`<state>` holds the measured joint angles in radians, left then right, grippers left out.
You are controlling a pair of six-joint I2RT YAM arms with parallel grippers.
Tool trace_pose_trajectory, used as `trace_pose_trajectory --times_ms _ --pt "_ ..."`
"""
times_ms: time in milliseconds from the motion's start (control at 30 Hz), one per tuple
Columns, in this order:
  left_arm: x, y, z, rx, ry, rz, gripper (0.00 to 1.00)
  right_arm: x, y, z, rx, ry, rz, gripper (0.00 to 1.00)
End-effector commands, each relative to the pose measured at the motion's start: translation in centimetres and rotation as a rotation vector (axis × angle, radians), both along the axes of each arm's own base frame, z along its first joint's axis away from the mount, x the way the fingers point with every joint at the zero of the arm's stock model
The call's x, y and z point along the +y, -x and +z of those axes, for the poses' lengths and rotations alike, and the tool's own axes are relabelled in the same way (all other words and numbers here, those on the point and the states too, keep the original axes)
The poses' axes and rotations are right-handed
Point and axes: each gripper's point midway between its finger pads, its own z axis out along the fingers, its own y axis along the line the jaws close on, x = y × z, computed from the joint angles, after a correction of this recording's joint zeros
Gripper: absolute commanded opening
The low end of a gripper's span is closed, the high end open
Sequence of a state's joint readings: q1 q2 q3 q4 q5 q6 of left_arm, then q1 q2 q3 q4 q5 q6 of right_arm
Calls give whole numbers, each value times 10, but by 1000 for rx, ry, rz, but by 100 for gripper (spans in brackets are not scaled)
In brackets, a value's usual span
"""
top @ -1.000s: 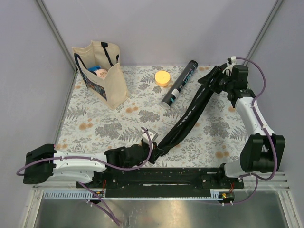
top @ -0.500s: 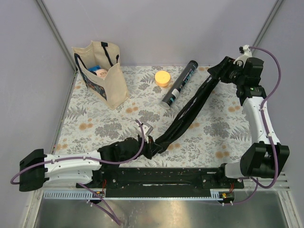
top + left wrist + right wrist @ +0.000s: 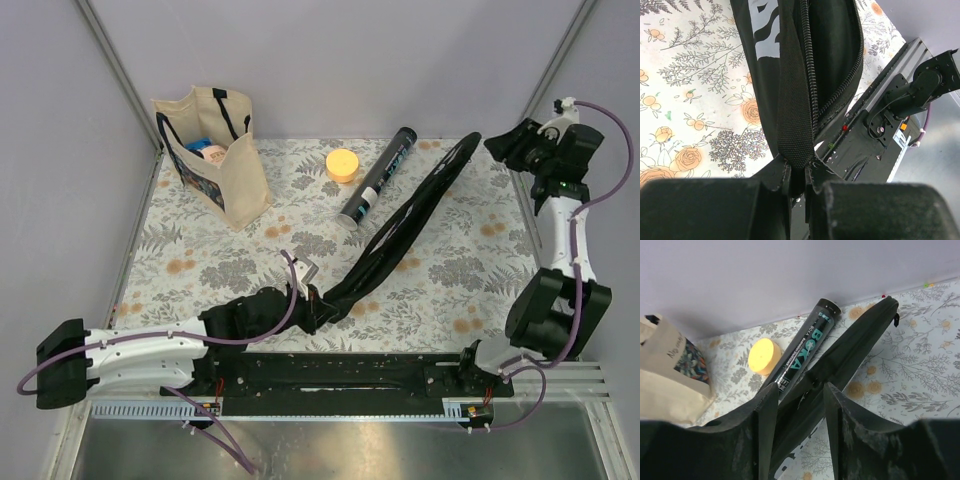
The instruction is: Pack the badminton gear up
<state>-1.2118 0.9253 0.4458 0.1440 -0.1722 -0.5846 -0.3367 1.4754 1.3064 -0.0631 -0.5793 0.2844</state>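
The black racket-shaped cover point(image 3: 400, 225) runs diagonally from the table's near middle up to the far right. Its zipper hangs open in the left wrist view. My left gripper point(image 3: 318, 305) is shut on the woven strap point(image 3: 796, 100) at the cover's near end point(image 3: 835, 50). My right gripper point(image 3: 505, 143) hangs open, apart from the cover's far tip, above the table's far right corner. Nothing sits between its fingers point(image 3: 799, 392); the cover point(image 3: 855, 347) lies below them. The long black lettered tube point(image 3: 378, 177) lies beside the cover.
A round yellow cap point(image 3: 342, 163) sits left of the tube's far end. A beige tote bag point(image 3: 215, 155) with dark handles stands at the far left, with items inside. The black rail point(image 3: 900, 100) of the arm bases runs along the near edge.
My right gripper let go of the cover's far end and drew back to the right corner. The cover's far end now rests unsupported. My left arm slid slightly left, still holding the strap.
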Motion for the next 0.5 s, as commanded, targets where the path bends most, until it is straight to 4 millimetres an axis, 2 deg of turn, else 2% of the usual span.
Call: trace_pose_trajectory --times_ms 0,267,467 --pt "-8 -1 42 -16 125 -13 0 6 -7 22 -29 -229 229 49" --pt "-5 1 47 10 153 -17 0 -4 -28 -37 105 -428 260 50" --pt "-6 3 45 25 157 -26 0 2 -32 -40 64 -559 337 47"
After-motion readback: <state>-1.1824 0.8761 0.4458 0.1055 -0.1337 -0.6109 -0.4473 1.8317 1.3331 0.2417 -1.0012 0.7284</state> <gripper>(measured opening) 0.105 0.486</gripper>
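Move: Down in front of the right hand, about 8 cm ahead, 5 cm to its left and 12 cm below, is the zip pull on the upper edge of the racket bag; the bag's far tip lies some 26 cm straight ahead and 18 cm below. The shuttle tube is about 20 cm ahead and 23 cm left, the yellow tub 26 cm ahead and 37 cm left, both some 27 cm lower. From the left hand the pull is about 35 cm ahead and 30 cm right, near its own height. Dropping about 7 cm and reaching some 3 cm forward, the right hand closes in on the zip area of the racket bag, first swinging about 2 cm right and then easing partly back. On the way it rolls about 30 degrees, left side rising, noses down and turns somewhat counter-clockwise, fingers staying half open. The left hand keeps the bag's near-end strap pinched, almost still. ##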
